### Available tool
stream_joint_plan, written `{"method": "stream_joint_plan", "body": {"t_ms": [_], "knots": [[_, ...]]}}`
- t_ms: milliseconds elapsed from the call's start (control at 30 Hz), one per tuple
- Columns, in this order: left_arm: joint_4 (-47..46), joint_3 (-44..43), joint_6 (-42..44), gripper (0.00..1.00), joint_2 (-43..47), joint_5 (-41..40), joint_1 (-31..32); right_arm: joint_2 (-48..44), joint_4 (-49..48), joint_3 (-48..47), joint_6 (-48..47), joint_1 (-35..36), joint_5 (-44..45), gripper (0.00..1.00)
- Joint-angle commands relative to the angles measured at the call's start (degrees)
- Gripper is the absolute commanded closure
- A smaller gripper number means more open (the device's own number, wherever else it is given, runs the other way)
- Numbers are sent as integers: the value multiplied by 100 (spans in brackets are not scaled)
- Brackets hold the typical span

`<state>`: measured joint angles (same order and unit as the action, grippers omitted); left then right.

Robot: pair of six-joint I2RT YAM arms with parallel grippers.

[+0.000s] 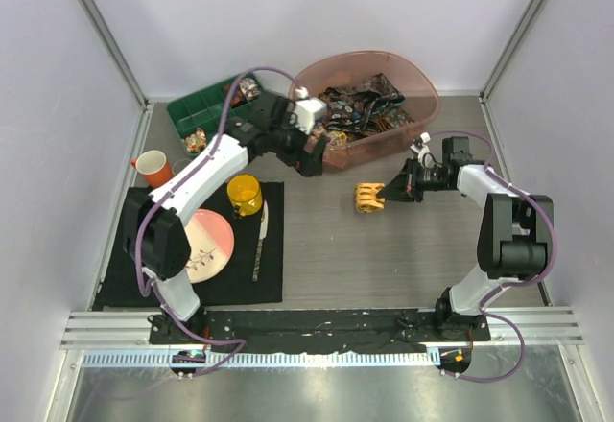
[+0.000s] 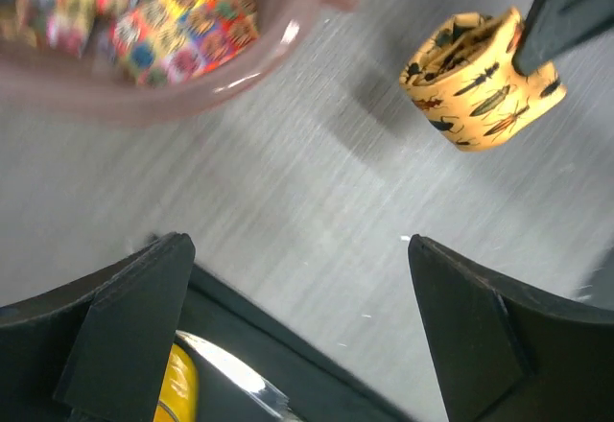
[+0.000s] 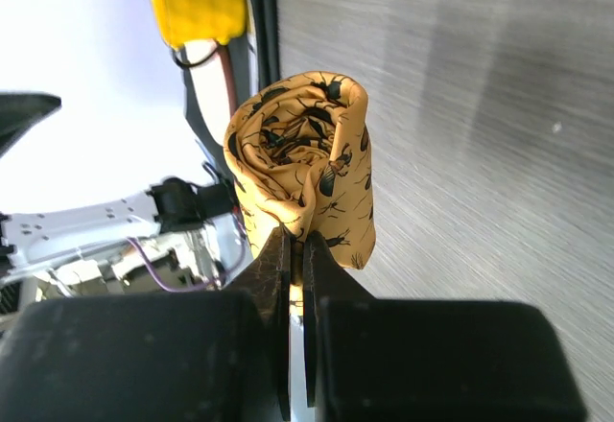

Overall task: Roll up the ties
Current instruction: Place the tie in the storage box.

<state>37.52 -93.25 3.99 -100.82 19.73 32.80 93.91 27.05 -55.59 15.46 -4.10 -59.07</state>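
The yellow-orange tie (image 1: 369, 197), printed with dark insects, is wound into a roll and held in the air above the grey table in the middle. My right gripper (image 1: 387, 192) is shut on the roll's edge; the right wrist view shows the jaws (image 3: 295, 245) pinching the fabric of the tie (image 3: 307, 173). My left gripper (image 1: 312, 163) hangs open at the front of the pink basin, left of the roll, nothing between its fingers (image 2: 144, 316). In the left wrist view the rolled tie (image 2: 480, 82) lies ahead to the right. Dark many-coloured ties (image 1: 365, 105) lie heaped in the basin.
The pink basin (image 1: 422, 91) stands at the back centre, a green tray (image 1: 206, 105) of trinkets to its left. A black mat (image 1: 144, 269) at the left carries a yellow cup (image 1: 244, 195), a plate (image 1: 206, 245) and a knife (image 1: 259, 240). An orange mug (image 1: 152, 166) stands behind it.
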Motion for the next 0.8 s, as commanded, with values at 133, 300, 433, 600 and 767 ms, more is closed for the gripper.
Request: {"method": "stream_joint_plan", "body": {"t_ms": [133, 300, 433, 600, 767], "knots": [[-2493, 1898, -3842, 0, 598, 2341, -696, -408, -1034, 101, 1248, 84, -456, 99], [-4745, 2618, -6026, 0, 177, 3326, -792, -566, -2034, 321, 2179, 321, -623, 99], [-5491, 2821, -6637, 0, -26, 3433, -784, -619, -2589, 452, 2662, 708, -641, 99], [-5800, 3137, -6876, 0, -26, 3441, -713, -725, -3530, 620, 3471, 919, -553, 99], [-5659, 3269, -6815, 0, 44, 3433, -678, -725, -3943, 629, 3744, 1069, -518, 99]]}}
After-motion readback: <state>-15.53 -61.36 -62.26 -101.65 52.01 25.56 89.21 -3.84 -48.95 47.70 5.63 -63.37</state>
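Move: Beyond the left gripper's open fingers, the rolled tie lies about 13 cm to its right, 8 cm back and 9 cm lower. The yellow mug sits about 15 cm left and 8 cm back, some 14 cm below; the pink basket's middle is 10 cm ahead and 13 cm right, 12 cm down. From the right hand, which already pinches the tie, the left gripper is roughly 16 cm left, 7 cm ahead and 8 cm higher. Bringing the hands together for a handover, the right keeps its pinch on the tie and carries it some 7 cm left and 5 cm up towards the left gripper. The left, fingers wide open, first swings slightly left while sinking, then comes back and right, rolling its wrist some 65 degrees until its fingers point rightward, nearly level, at the tie. ##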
